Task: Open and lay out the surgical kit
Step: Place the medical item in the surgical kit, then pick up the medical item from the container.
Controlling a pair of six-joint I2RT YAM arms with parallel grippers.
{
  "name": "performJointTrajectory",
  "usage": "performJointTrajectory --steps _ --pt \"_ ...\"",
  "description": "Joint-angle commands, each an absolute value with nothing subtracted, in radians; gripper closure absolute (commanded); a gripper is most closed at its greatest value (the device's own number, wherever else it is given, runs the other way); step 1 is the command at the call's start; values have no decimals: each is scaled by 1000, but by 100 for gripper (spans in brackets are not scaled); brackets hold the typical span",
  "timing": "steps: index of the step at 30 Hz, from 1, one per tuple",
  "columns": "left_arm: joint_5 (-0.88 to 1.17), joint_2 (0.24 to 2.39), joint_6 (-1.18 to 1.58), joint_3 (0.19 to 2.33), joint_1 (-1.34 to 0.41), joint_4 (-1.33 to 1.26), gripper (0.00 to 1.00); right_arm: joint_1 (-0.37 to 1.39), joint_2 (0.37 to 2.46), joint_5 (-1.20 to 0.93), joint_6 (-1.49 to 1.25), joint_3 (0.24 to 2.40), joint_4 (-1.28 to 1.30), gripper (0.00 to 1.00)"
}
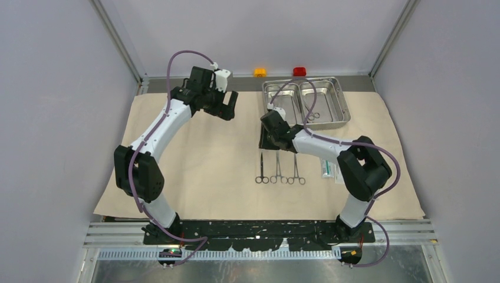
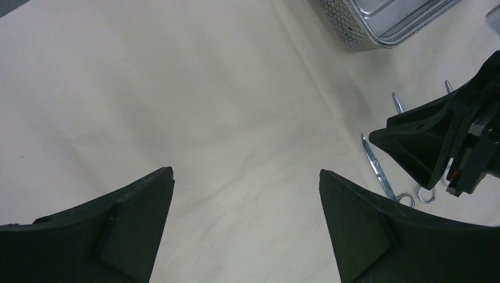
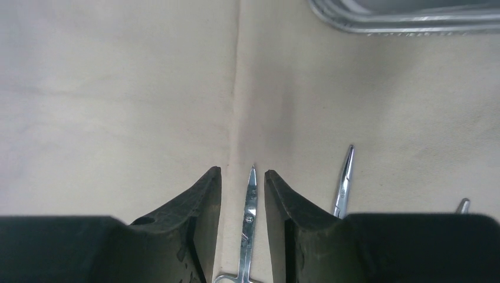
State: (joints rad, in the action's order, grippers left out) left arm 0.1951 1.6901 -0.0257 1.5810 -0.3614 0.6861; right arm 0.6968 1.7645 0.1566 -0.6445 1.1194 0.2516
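The beige cloth (image 1: 194, 159) lies spread flat on the table, with the steel tray (image 1: 342, 100) at its back right. Three ring-handled tools lie side by side on the cloth, the left one (image 1: 261, 168) nearest the middle. My right gripper (image 1: 268, 141) hovers low over their tips. In the right wrist view its jaws (image 3: 243, 172) straddle the scissors (image 3: 250, 206) with a gap on each side, so the scissors rest free on the cloth. A clamp (image 3: 343, 180) lies to the right. My left gripper (image 1: 227, 105) hangs wide open over bare cloth (image 2: 236, 106).
Another ring-handled tool (image 1: 312, 115) lies in the tray's right compartment. A white and teal packet (image 1: 328, 169) sits right of the clamps. An orange block (image 1: 260, 72) and a red block (image 1: 299, 71) stand behind the tray. Grey walls close in both sides.
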Motion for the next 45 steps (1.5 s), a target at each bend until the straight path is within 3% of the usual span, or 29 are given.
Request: performJointTrajectory --steps 1,14,24,40,45 --pt "208 1675 -18 1614 -364 670 3 650 1677 194 -590 1175 248 61" --pt "221 1632 -63 1588 -364 604 0 314 1620 111 -353 1316 280 60" --pt "329 1652 -151 1610 -365 633 0 130 1911 42 -141 1678 491 64" --pt "461 1853 -319 1768 -371 791 0 42 2315 -130 200 2139 839 64" --pt "469 1923 -299 1825 -371 802 0 40 2370 -180 235 2196 889 64"
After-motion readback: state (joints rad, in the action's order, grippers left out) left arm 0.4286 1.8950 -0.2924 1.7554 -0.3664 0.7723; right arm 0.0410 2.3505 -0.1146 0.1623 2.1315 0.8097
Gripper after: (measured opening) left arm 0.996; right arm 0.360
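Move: The curved scissors in the tray's right compartment, the next medical item, lie about 24 cm ahead of the right hand, 19 cm to its right and 4 cm lower. The tray's middle is some 26 cm ahead and 16 cm right; slim forceps in its left compartment lie 23 cm ahead and 11 cm right. The scissors just laid down are 6 cm back and 2 cm left. From the left hand, the curved scissors are roughly 16 cm ahead, 35 cm right and 19 cm below. Empty and partly open, the right hand leaves the laid scissors for the curved pair in the tray, arcing about 24 cm right and 22 cm forward, up some 13 cm over the rim, then down nearly as far over the finger rings. Its left side rolls down about 15 degrees; no touch shows. The wide-open left hand shifts 4 cm right, turning clockwise 20 degrees and finally sinking. ##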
